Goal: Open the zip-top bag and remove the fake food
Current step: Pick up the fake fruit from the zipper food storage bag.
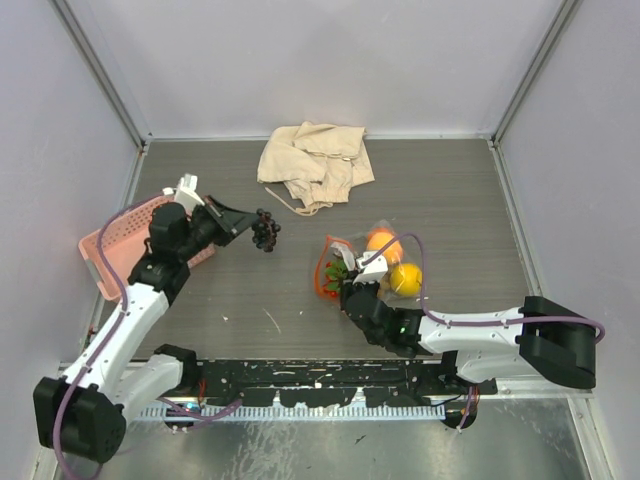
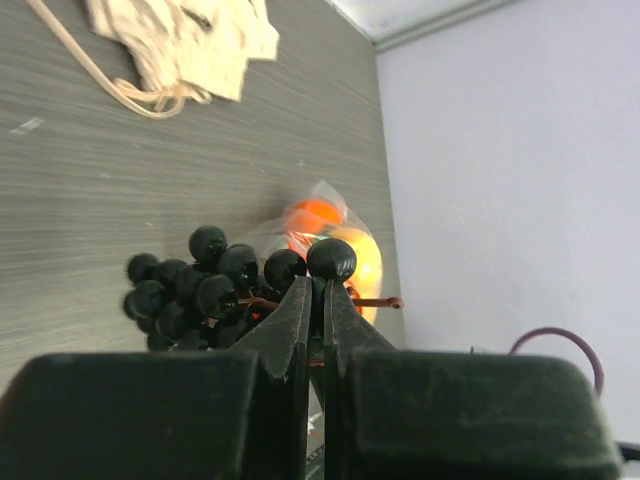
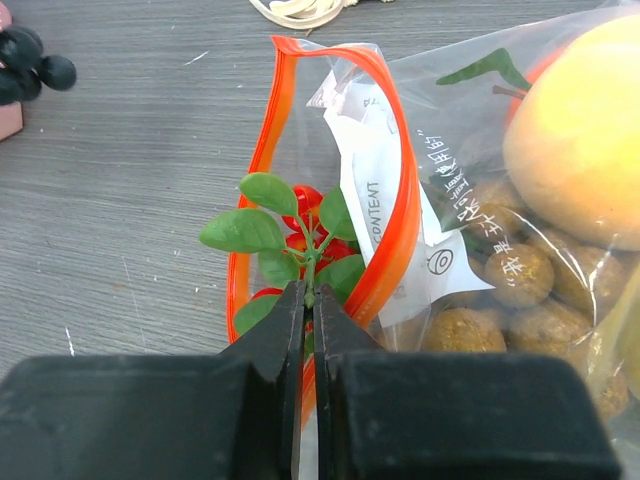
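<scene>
The clear zip-top bag [image 1: 372,250] lies right of centre, and its orange-red zip strip [image 3: 400,200] gapes open. My right gripper [image 3: 308,295] is shut on the green stem of a leafy sprig with red berries [image 3: 290,235] at the bag's mouth. Tan-brown berries [image 3: 520,275] and a yellow fruit [image 3: 580,150] remain inside the plastic. An orange [image 1: 384,243] and a lemon [image 1: 405,278] show through the bag from above. My left gripper [image 2: 315,290] is shut on the stem of the dark purple grapes [image 2: 190,285], which hang above the table left of the bag [image 2: 320,205].
A pink mesh basket [image 1: 115,250] sits at the left edge, just left of my left gripper [image 1: 250,222]. A crumpled beige cloth [image 1: 315,160] lies at the back centre. White walls enclose the grey table on three sides.
</scene>
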{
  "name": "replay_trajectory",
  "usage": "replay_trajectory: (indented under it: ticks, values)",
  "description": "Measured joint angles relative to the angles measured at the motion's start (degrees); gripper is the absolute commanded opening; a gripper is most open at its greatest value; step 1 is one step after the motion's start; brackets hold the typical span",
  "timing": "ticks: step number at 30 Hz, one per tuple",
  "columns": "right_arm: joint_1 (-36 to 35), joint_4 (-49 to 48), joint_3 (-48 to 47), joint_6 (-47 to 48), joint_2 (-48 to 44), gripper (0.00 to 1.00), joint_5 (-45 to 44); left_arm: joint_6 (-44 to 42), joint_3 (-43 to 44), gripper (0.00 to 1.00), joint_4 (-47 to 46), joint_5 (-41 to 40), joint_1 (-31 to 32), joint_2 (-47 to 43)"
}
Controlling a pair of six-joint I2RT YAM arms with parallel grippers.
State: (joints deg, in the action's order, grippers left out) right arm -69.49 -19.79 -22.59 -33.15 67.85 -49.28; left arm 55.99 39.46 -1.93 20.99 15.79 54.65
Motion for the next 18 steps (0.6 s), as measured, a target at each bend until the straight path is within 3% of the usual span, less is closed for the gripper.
replay_trajectory:
  ticks: [8,18]
  values:
    - [0.2,1.0,0.0,-0.1,-0.2,0.01,-0.2,-5.2,4.1,0.0,8.5,3.1,-12.9,-3.0]
    - [0.3,1.7,0.0,-0.2,-1.2,0.01,-0.4,-5.6,5.2,0.0,10.0,9.7,-29.5,-1.0]
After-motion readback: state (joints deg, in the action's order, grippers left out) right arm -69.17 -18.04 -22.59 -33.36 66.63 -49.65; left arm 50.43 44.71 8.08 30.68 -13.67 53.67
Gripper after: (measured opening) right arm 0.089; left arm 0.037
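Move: Off to the left hand's left, about 29 cm away, roughly 5 cm farther out and some 20 cm lower, is the pink basket; the hand holds the black grapes. The cream cloth lies about 24 cm ahead of this hand and 13 cm to its right, and the zip-top bag about 27 cm to its right, level with it, both some 22 cm below. From the right hand the basket is about 50 cm left, 13 cm ahead and 6 cm lower. Swinging left towards the pink basket, the left hand carries the grapes about 14 cm, drifting some 3 cm forward and staying high, while it turns counter-clockwise by about 20 degrees. Its shut fingers keep their pinch on the grapes' stem. The right hand stays in place at the bag's mouth, still pinching the green stem of the red tomatoes. ##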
